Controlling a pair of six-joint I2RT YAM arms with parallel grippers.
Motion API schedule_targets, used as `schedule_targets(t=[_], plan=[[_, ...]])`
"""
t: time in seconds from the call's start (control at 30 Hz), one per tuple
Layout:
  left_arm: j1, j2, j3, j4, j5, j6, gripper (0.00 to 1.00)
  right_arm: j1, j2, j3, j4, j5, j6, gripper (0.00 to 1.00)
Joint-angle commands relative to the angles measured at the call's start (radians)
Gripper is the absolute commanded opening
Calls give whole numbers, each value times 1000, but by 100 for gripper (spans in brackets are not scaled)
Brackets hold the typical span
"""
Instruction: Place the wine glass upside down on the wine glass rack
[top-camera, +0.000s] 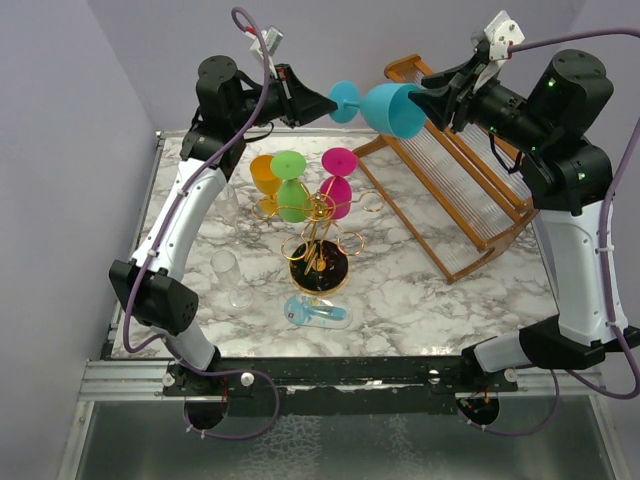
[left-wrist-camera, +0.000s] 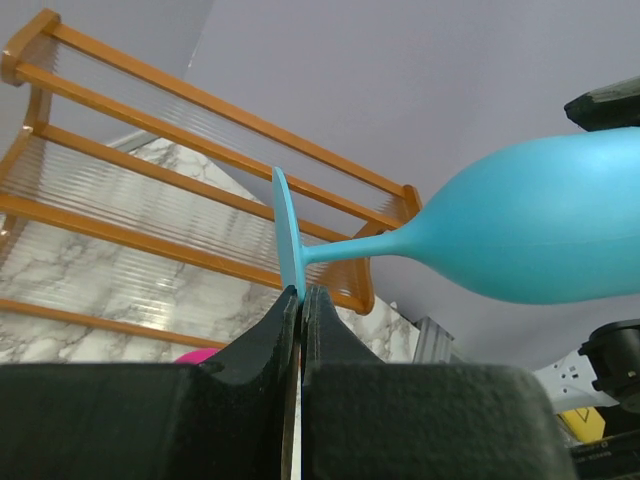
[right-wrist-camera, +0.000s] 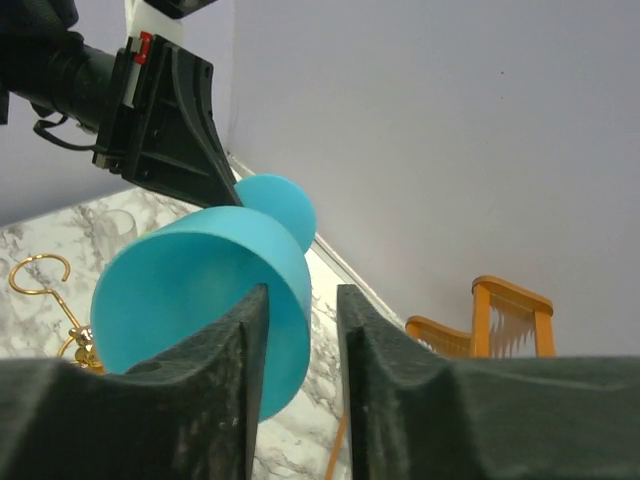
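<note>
A blue wine glass (top-camera: 388, 107) hangs on its side in the air above the back of the table, between both arms. My left gripper (top-camera: 322, 103) is shut on the edge of its round foot (left-wrist-camera: 287, 240), seen edge-on in the left wrist view just above the gripper (left-wrist-camera: 301, 292). At the other end, my right gripper (top-camera: 428, 103) stands open across the bowl's rim (right-wrist-camera: 200, 290): one finger is inside the bowl, the other outside with a gap to the wall. The gold wine glass rack (top-camera: 320, 235) stands on its black base mid-table, below the glass.
Green (top-camera: 291, 190), orange (top-camera: 265, 176) and pink (top-camera: 338, 186) glasses hang upside down on the gold rack. A big wooden slatted rack (top-camera: 470, 190) fills the back right. Clear glasses (top-camera: 237, 280) stand at the left. A small clear tray with a blue thing in it lies in front of the base.
</note>
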Motion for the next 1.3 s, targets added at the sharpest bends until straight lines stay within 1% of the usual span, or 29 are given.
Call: schedule_targets(t=[0.0,0.07,0.13,0.2,0.27,0.37,0.4,0.5,0.63,0.87,1.03,1.17,1.27], plan=[[50,-48,10,10,-8,42,0,-1,-36,-14,-4,20,-31,42],[71,-62,12,5,-16,57,0,-1,-42,-20,-10,28,-40,50],[90,-76,19,-11,-28,89,0,-1,-49,-27,-14,39,-51,55],[102,-89,40,-67,-58,155,0,-1,-59,-36,-17,54,-63,59],[108,-102,69,-141,-111,256,0,-1,-67,-45,-21,72,-78,61],[108,-125,115,-259,-213,436,0,-1,-80,-62,-23,101,-100,63],[107,-134,129,-293,-249,517,0,-1,-83,-67,-24,110,-110,63],[106,-157,180,-391,-335,677,0,-1,-92,-81,-27,129,-131,64],[107,-185,277,-530,-385,883,0,-1,-95,-104,-27,146,-150,65],[107,-240,395,-725,-571,1132,0,-1,-96,-142,-32,121,-169,67],[107,-285,398,-817,-776,1280,0,-1,-101,-150,-33,121,-173,68],[107,-312,348,-848,-950,1399,0,-1,-104,-153,-35,130,-180,68],[107,-323,289,-876,-1015,1487,0,-1,-105,-154,-34,129,-181,69]])
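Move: The blue wine glass lies level, its foot still pinched by the left hand; its middle is about 6 cm to that hand's right, and 6 cm left, 3 cm ahead and 3 cm below the right hand. From the left hand, the glass rack's middle is some 8 cm back, 3 cm left and 32 cm down; the green glass 2 cm back, 9 cm left, the pink glass 1 cm back, 1 cm right, both 23 cm down. The rack is 15 cm left, 2 cm back and 38 cm below the right hand. The blue glass is drawn out of the right hand's already parting fingers, which open wide and back off a few centimetres down and right. Keeping its pinch on the foot, the left hand sweeps some 24 cm left, away from the rack, climbing and drawing back, while the wrist turns nearly 90 degrees until its fingers point forward and the bowl swings downward. ##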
